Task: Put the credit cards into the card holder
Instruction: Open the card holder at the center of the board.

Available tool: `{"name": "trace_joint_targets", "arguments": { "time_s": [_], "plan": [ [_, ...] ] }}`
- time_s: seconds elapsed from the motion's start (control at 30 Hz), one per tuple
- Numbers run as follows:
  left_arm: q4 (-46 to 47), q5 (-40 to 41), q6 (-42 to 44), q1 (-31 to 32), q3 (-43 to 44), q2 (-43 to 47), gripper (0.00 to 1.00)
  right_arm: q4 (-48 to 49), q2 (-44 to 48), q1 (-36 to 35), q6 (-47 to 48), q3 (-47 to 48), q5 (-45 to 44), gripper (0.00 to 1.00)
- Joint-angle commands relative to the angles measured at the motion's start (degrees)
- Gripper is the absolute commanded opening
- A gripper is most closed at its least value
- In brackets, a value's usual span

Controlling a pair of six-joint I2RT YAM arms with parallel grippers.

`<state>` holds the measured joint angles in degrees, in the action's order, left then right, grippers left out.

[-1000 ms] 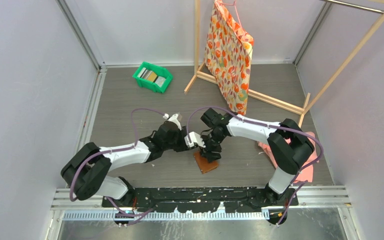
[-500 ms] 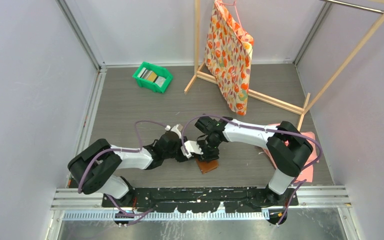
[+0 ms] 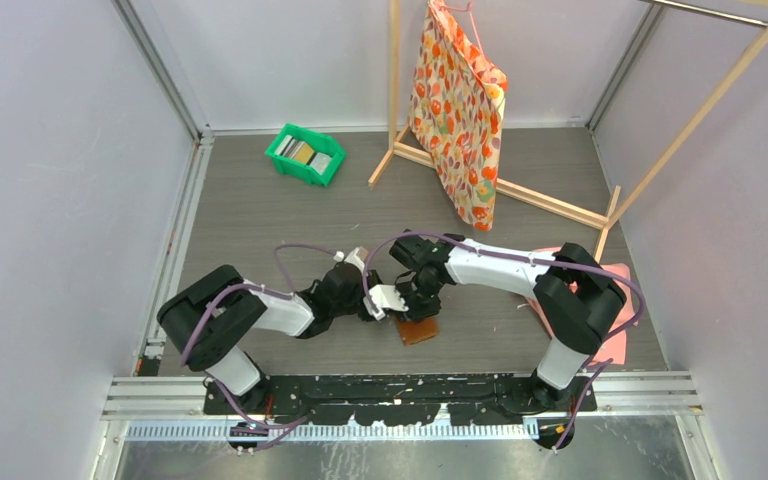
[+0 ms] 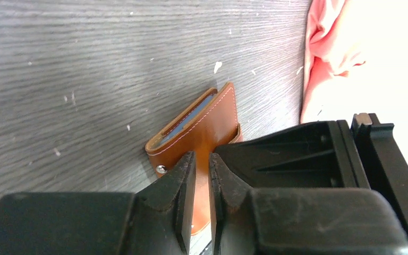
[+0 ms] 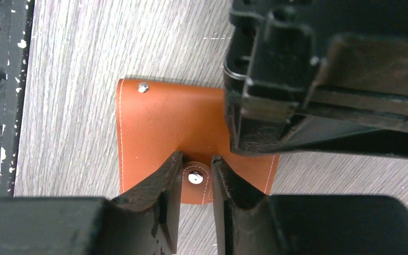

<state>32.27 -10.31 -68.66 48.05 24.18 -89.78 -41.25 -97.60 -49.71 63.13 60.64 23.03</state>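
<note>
The card holder (image 3: 417, 331), brown leather and folded shut, lies flat on the table between the arms. Its light-blue lining shows at one edge (image 4: 188, 118). My left gripper (image 4: 202, 159) rests low over its top face, jaws almost together, with only leather showing through the slit and nothing held. My right gripper (image 5: 196, 159) comes from the opposite side, its fingers closed against both sides of the snap tab (image 5: 195, 178). In the top view the left gripper (image 3: 392, 305) and right gripper (image 3: 419, 308) meet over the holder. The credit cards (image 3: 303, 152) lie in a green bin (image 3: 278, 157) at the far left.
A wooden rack with a hanging flowered bag (image 3: 457, 110) stands at the back. A pink cloth (image 3: 612, 340) lies right of the right arm, also seen as the pink cloth (image 4: 329, 53). The black base rail (image 5: 0, 79) runs close by the holder's near side.
Both arms have come down lower onto the card holder. Both pairs of jaws have narrowed, the right one round the snap tab. The holder has stayed in place.
</note>
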Motion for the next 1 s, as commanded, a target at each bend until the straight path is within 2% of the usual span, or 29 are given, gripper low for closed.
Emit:
{"name": "trace_joint_targets", "arguments": {
  "time_s": [0.0,0.13,0.27,0.53,0.77,0.83,0.97],
  "plan": [
    [1.52,2.48,-0.55,0.3,-1.16,-5.84,0.18,-3.57,-2.31,0.23,1.45,-1.13,-5.74,0.26],
    [3.77,2.53,-1.28,0.13,-1.79,-8.74,0.16,-4.18,-2.51,0.27,1.21,-0.54,-6.05,0.11],
    [3.87,2.92,-1.36,-0.26,-2.16,-9.91,0.16,-4.68,-1.27,1.64,-0.26,0.91,-3.68,0.03],
    [2.1,2.92,0.85,-1.74,-1.85,-8.83,0.16,-5.24,5.42,9.9,-1.81,1.41,3.0,0.01],
    [-4.4,1.61,7.76,-2.79,1.64,-0.36,0.2,-5.6,7.5,14.19,-2.27,0.5,5.41,0.01],
    [-7.34,1.6,10.08,-2.79,2.63,3.5,0.28,-4.88,7.52,14.98,-3.83,0.5,4.88,0.01],
    [-15.58,3.81,12.86,-2.79,3.3,12.09,0.56,-4.53,8.33,17.13,-9.94,2.61,12.16,0.01]
  ]
}}
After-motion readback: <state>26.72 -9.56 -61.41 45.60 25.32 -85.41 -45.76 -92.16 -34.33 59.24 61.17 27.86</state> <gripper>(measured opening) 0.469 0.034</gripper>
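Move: The card holder lies flat under both hands, its snap strap right at the right fingertips: its middle is about 3 cm to the right hand's left, 1 cm back and 1 cm below. From the left hand, over its forward left part, that middle is roughly 2 cm back, 2 cm right and 1 cm below. The pink cloth lies some 34 cm right of the right hand, about level with it; the green card box is roughly 36 cm ahead and 29 cm left of that hand. The card holder's strap, standing between the parted right fingertips, gets pinched as they shut; the right hand then draws it right and forward about 7 cm, rising some 3 cm and turning nearly 20 degrees clockwise. The left fingertips, resting on the holder's face, go about 2 cm forward and slightly right, then back off left, rising a little and opening, and come free. ##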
